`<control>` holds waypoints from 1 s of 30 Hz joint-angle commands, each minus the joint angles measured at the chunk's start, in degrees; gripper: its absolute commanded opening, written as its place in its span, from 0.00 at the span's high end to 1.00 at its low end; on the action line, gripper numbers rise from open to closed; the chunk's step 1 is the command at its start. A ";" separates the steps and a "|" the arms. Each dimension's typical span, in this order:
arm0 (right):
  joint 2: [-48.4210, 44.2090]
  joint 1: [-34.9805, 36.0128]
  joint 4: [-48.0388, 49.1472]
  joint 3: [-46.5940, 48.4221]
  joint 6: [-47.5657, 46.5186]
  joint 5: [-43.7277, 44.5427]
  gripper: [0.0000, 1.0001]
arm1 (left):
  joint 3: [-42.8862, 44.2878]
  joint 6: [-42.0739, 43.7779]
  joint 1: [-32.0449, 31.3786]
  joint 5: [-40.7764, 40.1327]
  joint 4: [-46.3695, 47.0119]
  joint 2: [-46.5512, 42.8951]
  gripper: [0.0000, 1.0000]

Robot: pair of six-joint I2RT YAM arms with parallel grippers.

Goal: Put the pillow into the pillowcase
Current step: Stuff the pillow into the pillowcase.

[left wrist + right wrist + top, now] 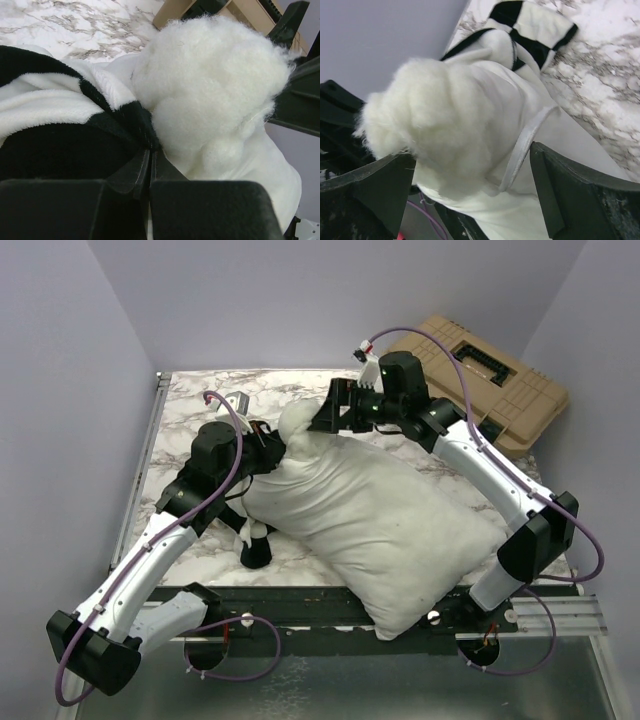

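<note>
The white pillow [380, 520] lies diagonally across the marble table [190, 410], its near corner over the front edge. Its far end shows fluffy white stuffing [210, 85] and sits between the two grippers. My left gripper [270, 445] is shut on a fold of the black-and-white checked pillowcase [65, 125], right beside that end. Most of the pillowcase is hidden under the pillow; a bunched part shows at the pillow's left side [256, 548]. My right gripper [328, 412] is open, its jaws straddling the pillow's fluffy end [435, 115]. The pillowcase shows beyond the pillow [530, 30].
A tan plastic toolbox [485, 380] sits at the back right, behind the right arm. Purple walls close in on the left, back and right. A metal rail [560, 615] runs along the table's front edge.
</note>
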 commanded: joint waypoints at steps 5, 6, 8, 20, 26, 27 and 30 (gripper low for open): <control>3.01 0.35 6.53 4.00 -0.10 -11.73 0.00 | 1.70 1.08 -0.43 0.20 -2.75 -0.25 1.00; 2.00 0.33 6.96 2.90 -0.42 -11.36 0.00 | 1.81 1.10 -0.47 0.05 -2.83 -0.20 1.00; -0.45 0.29 9.23 0.16 -0.55 -10.66 0.00 | 2.06 1.08 -0.39 -0.11 -2.95 -0.03 1.00; -3.43 0.31 6.38 4.84 -6.93 -11.29 0.00 | 2.72 1.69 -0.42 -0.85 -4.15 -0.28 1.00; 6.10 0.24 0.10 14.01 -5.74 -11.30 0.11 | 2.21 1.57 -0.41 -1.33 -4.65 -0.97 1.00; 7.60 0.33 -0.62 15.01 -5.45 -12.07 0.16 | 2.20 1.53 -0.36 -1.48 -4.67 -1.13 1.00; 10.34 0.53 -1.47 14.96 -4.37 -15.50 0.38 | 2.39 1.52 -0.37 -1.98 -4.73 -1.25 1.00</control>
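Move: The pillow's fluffy end lies in front of the right fingers, about 5 cm to the right hand's left, level with it fore and aft and some 3 cm below. The pillowcase's gathered edge is about 9 cm left of that hand and 5 cm back; the pillow's body lies roughly 9 cm to its right, 20 cm back and 15 cm down. From the left hand, the fluffy end is about 4 cm ahead and 5 cm right, at about its height. Up in an arc over the pillow's fluffy end goes the open right hand: it edges left and draws back about 3 cm, climbs to some 10 cm, then comes forward and left again and starts to sink. Its fingertips tilt up towards level and swing counter-clockwise by 10-15 degrees, and the fingers begin to close over the end beside a raised white flap. The left hand stays put, still pinching the pillowcase edge. ##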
